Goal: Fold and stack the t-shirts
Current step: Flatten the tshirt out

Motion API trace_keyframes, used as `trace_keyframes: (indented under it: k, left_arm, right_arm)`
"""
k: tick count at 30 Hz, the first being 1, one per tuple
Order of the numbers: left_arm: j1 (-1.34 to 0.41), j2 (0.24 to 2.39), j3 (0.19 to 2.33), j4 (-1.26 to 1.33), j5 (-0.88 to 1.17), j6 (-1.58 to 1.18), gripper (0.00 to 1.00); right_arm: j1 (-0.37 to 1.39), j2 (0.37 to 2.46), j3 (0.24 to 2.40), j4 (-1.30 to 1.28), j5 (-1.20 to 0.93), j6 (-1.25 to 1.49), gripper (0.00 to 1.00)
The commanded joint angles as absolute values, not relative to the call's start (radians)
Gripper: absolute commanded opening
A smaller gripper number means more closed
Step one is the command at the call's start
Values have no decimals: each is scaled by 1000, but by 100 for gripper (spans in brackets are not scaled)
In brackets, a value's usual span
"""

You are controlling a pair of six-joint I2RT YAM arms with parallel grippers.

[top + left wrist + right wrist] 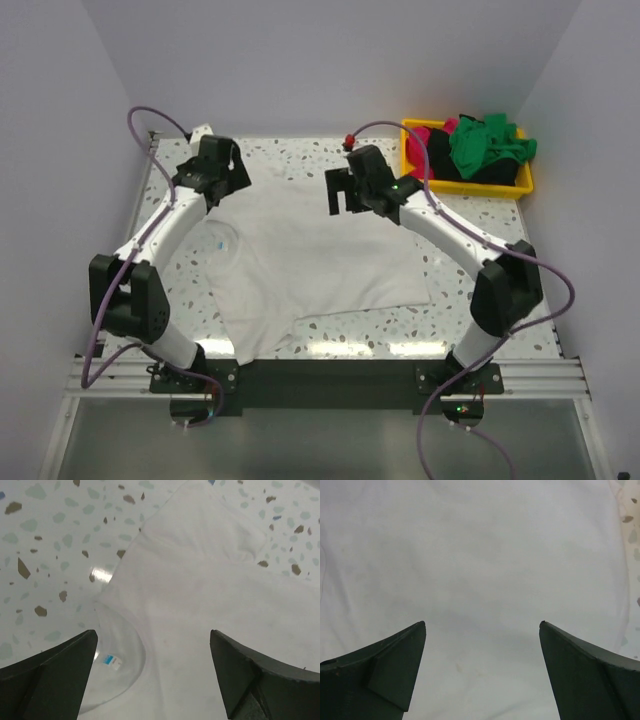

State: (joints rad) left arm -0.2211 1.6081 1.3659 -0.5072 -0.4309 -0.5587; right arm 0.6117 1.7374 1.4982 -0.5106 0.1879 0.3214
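A large white t-shirt (pixel 320 260) lies spread flat on the speckled table (pixel 470 220). My left gripper (pixel 222 172) hovers open over the shirt's far left part. In the left wrist view its jaws (pixel 152 632) stand wide above the white t-shirt (pixel 210 580), beside the collar and a small blue label (pixel 109 661). My right gripper (pixel 343 200) hangs open over the shirt's far right part. The right wrist view shows mostly the white t-shirt (pixel 480 555) under the open right gripper (pixel 482 625). Neither gripper holds anything.
A yellow bin (pixel 470 187) stands at the back right. It holds a green shirt (pixel 485 145), a pink shirt (pixel 425 140) and a black shirt (pixel 445 165), all crumpled. White walls close in the table on three sides. Bare table (pixel 50 555) lies left of the shirt.
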Motion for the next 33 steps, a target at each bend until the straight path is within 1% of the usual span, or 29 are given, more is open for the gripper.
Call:
trace_keyframes:
  k: [1, 3, 4, 5, 7, 11, 17, 25, 28, 33]
  left_arm:
    - [-224, 1536, 1177, -460, -318, -603, 100]
    - [-241, 1476, 1093, -413, -250, -612, 100]
    - [-250, 1457, 1019, -399, -241, -618, 100]
    - [-259, 1427, 988, -373, -235, -621, 100]
    - [-276, 1407, 918, -354, -224, -626, 100]
    - [-278, 1419, 856, -302, -222, -641, 100]
    - [-265, 1564, 894, -291, -256, -655, 100]
    - [-183, 1721, 1015, -396, -354, -676, 100]
    - [-132, 1747, 1020, -408, -368, -683, 100]
    - [-60, 1758, 1037, -411, -383, -663, 100]
  right_arm:
    - [591, 1612, 1361, -468, 198, 393, 99]
    - [583, 1568, 1257, -462, 201, 399, 99]
    - [580, 1527, 1224, -460, 204, 406, 99]
    - [575, 1510, 1163, -459, 210, 410, 99]
    - [566, 1479, 1109, -445, 216, 420, 99]
    - [534, 1450, 999, -397, 175, 433, 99]
    - [497, 1522, 983, -350, 161, 452, 99]
    - [495, 1702, 1032, -276, 3, 456, 99]
    - [526, 1749, 1055, -293, 2, 468, 99]
    - [646, 1778, 1077, -319, 9, 515, 99]
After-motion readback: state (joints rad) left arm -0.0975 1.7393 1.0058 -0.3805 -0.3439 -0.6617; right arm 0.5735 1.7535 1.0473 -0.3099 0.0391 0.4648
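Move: Below and behind the left hand lies the t-shirt's collar, about 8 cm back, 3 cm left and 18 cm down; the far sleeve is some 10 cm ahead and 6 cm right, the near sleeve roughly 29 cm back and 2 cm right. For the right hand, the hem-side part of the body is about 7 cm back, 8 cm right and 16 cm down, with the yellow basket some 15 cm ahead and 28 cm right. Sinking wide open, both hands swoop back and down some 15 cm onto the spread shirt, the left by the collar, the right veering rightward onto the body as it comes. Fingertips tip down about 20 degrees; then both sweep left together at table height, roughly 6 cm, dragging the cloth under them, the left hand also easing forward. ##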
